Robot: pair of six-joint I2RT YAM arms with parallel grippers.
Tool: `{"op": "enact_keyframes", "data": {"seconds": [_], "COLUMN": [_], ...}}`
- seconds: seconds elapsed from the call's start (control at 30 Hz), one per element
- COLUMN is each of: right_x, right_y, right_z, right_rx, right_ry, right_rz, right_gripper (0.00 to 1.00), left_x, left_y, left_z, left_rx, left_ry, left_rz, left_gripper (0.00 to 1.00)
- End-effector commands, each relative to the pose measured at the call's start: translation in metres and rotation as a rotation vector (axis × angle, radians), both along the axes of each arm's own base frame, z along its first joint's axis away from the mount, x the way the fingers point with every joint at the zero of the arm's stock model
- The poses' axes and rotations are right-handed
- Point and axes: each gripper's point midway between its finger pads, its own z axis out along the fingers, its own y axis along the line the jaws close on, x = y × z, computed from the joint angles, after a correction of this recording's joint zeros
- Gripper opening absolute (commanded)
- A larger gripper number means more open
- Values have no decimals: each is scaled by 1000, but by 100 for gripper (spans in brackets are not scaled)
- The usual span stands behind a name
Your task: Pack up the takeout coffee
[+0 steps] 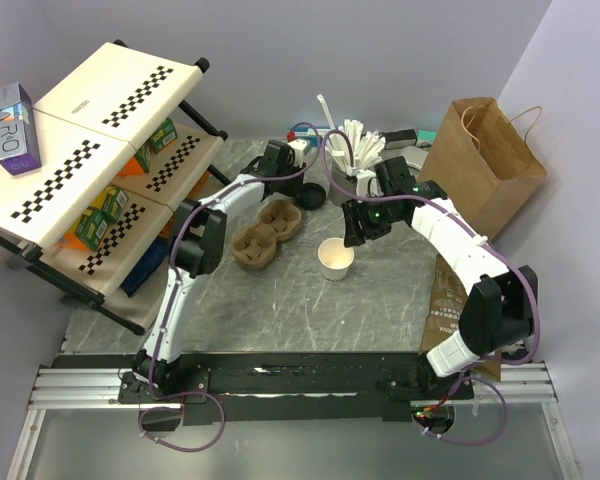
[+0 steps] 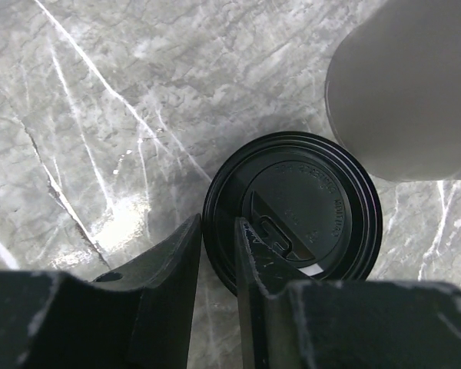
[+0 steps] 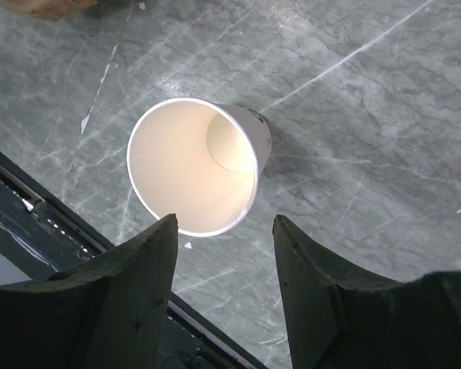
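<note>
The white paper cup (image 1: 336, 258) (image 3: 192, 165) stands upright and uncovered on the marble table, its tan inside showing. My right gripper (image 1: 356, 233) (image 3: 225, 223) hovers open just above and beside it, holding nothing; the cup's rim lies beyond the left fingertip. The black lid (image 1: 314, 196) (image 2: 303, 211) lies flat on the table farther back. My left gripper (image 1: 300, 183) (image 2: 217, 221) is down at the lid's near edge, jaws narrow, with one finger outside the rim and the other on top of the lid.
A brown pulp cup carrier (image 1: 270, 232) sits left of the cup. A grey cup of white sticks (image 1: 352, 152) (image 2: 407, 84) stands just to the right of the lid. An upright brown paper bag (image 1: 485, 165) is at the back right, a checkered shelf (image 1: 110, 150) on the left.
</note>
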Motion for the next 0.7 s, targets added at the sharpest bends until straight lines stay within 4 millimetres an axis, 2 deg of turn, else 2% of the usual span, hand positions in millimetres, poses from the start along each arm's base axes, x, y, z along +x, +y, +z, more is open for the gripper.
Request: {"op": "enact_keyframes", "data": {"seconds": [0.0, 0.43, 0.53, 0.67], "right_x": [-3, -2, -2, 0], "right_y": [1, 1, 1, 0], "right_z": [12, 13, 16, 19], "right_rx": [19, 18, 18, 14], "right_ry": [-28, -34, -42, -60], "right_rz": [-5, -7, -5, 1], "right_gripper": [60, 60, 60, 60], "left_x": [-2, -3, -2, -4], "left_y": [-6, -5, -4, -5], "left_z": [4, 3, 8, 24], "left_rx": [-2, 20, 22, 9], "left_ry": [-12, -17, -25, -43], "left_rz": [7, 21, 25, 12], "left_gripper": [28, 13, 7, 1]}}
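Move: The black coffee lid lies flat just beyond the left hand's fingertips, its middle about 3 cm to the right, 2 cm back and 2 cm below. The straw holder stands some 13 cm to the hand's right, about 1 cm back, its middle roughly 4 cm higher than the hand; the cup tray sits about 12 cm back, 8 cm left and 1 cm below. From the right hand, the lid is about 20 cm ahead, 10 cm left and 13 cm down. At the coffee lid's left rim, one left fingertip just outside and the other over the lid, the left fingers close from about a third open to nearly shut, pinching the rim. Meanwhile the hand eases only about half a centimetre down and back, its wrist keeping its angle. ##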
